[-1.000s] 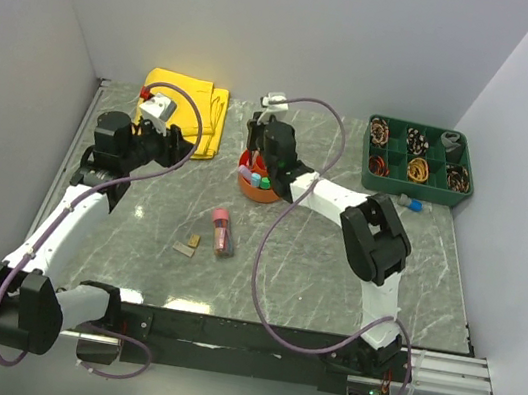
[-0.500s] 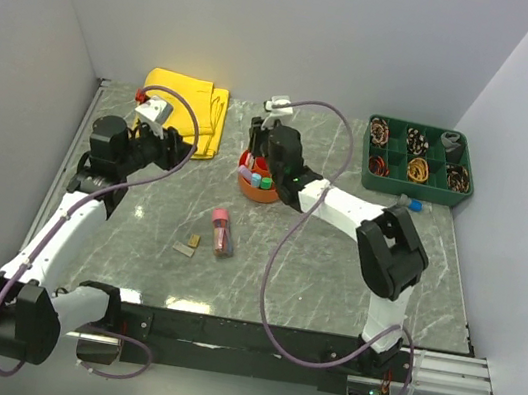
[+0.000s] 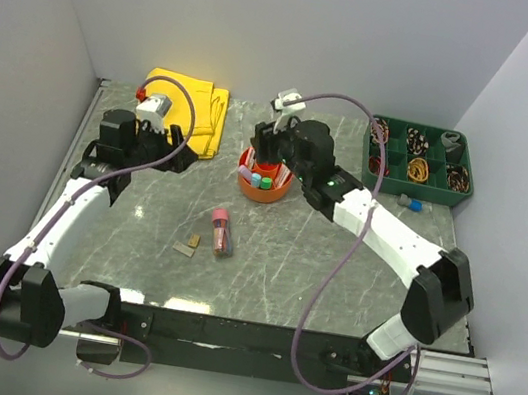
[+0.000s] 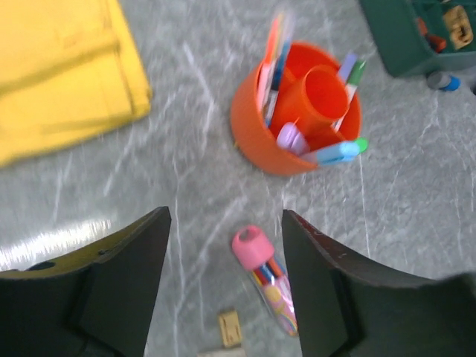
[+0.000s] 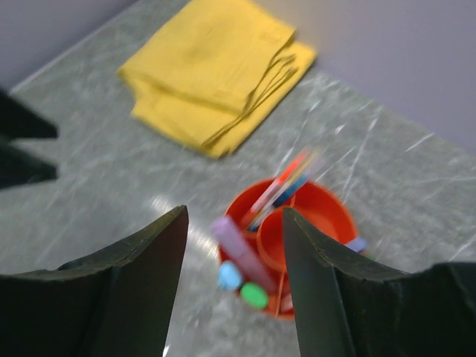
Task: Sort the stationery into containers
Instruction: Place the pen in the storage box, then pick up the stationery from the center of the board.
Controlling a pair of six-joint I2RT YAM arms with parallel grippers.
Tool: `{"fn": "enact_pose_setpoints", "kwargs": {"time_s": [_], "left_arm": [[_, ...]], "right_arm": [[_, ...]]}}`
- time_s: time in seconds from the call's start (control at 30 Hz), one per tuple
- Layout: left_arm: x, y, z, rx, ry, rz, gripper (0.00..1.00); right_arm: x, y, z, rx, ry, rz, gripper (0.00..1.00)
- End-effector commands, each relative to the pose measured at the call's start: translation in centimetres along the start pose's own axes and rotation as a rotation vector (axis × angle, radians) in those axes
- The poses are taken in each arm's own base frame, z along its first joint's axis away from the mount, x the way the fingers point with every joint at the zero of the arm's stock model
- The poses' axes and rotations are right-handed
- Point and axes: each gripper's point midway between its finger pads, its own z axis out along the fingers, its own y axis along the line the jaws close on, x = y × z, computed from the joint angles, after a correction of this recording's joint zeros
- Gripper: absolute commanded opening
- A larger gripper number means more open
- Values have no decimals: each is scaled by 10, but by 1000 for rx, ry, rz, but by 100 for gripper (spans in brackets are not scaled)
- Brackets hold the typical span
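The orange organiser bowl (image 3: 265, 179) stands mid-table and holds several pens, markers and a lilac stick (image 5: 242, 253); it also shows in the left wrist view (image 4: 256, 141) and the right wrist view (image 5: 327, 216). A pink-capped clear tube (image 3: 222, 230) lies on the marble in front of it, also in the left wrist view (image 4: 266, 279). Two small tan blocks (image 3: 188, 245) lie just left of the tube. My right gripper (image 3: 265, 142) is open and empty above the bowl's far-left side (image 5: 234, 212). My left gripper (image 3: 169, 146) is open and empty at the left, raised above the table (image 4: 225, 216).
A folded yellow cloth (image 3: 192, 110) lies at the back left, close to my left gripper. A green divided tray (image 3: 419, 160) of small items sits at the back right, with a small blue-ended piece (image 3: 410, 201) in front of it. Walls close in left, back and right.
My right arm's elbow has swung out to the right and nearer, while its gripper stays over the bowl. My left gripper has shifted slightly left and back.
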Motion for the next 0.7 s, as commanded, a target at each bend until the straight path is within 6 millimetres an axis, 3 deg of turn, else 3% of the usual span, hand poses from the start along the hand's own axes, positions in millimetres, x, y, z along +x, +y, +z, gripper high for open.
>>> {"fn": "enact_pose_setpoints", "kwargs": {"time_s": [0.0,0.1,0.2,0.33,0.37,0.53,0.67], "left_arm": [[14,7,-10,-80,68,-112,69],[20,8,-10,-87,85,-131,71],[22,12,-13,-122,85,-158,73],[20,41,-22,-301,48,-251,80],[20,49,-26,-342,50,-279,82],[11,81,-45,-512,6,-321,86],[2,77,-58,-522,-33,-289,88]], "right_arm": [[36,39,-42,-198,245,59,62],[47,70,-59,-329,344,177,62],[52,111,-72,-453,375,156,64],[70,136,-64,-484,480,224,66],[87,138,-57,-474,546,250,66],[120,135,-25,-320,670,350,66],[145,128,-12,-201,735,409,66]]}}
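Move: The right hand, empty, is high over the near rim of the orange storage box, whose middle lies about 5 cm farther out, 2 cm right and 23 cm below. The pink-capped tube it heads for is some 13 cm back, 6 cm left and 26 cm below. Two small erasers lie about 8 cm left of the tube and 4 cm nearer the robot. From the left hand, the tube is roughly 9 cm back, 10 cm right and 20 cm down. Down and back towards the pink-capped tube goes the empty right hand, leaving the storage box: about 14 cm back while shifting 8 cm left, then mostly straight down, sinking some 13 cm in all. Its fingers stay open and tip down about 45 degrees. The left hand swings 8 cm left, away from the tube, sinking 5 cm as its fingers open wider. ##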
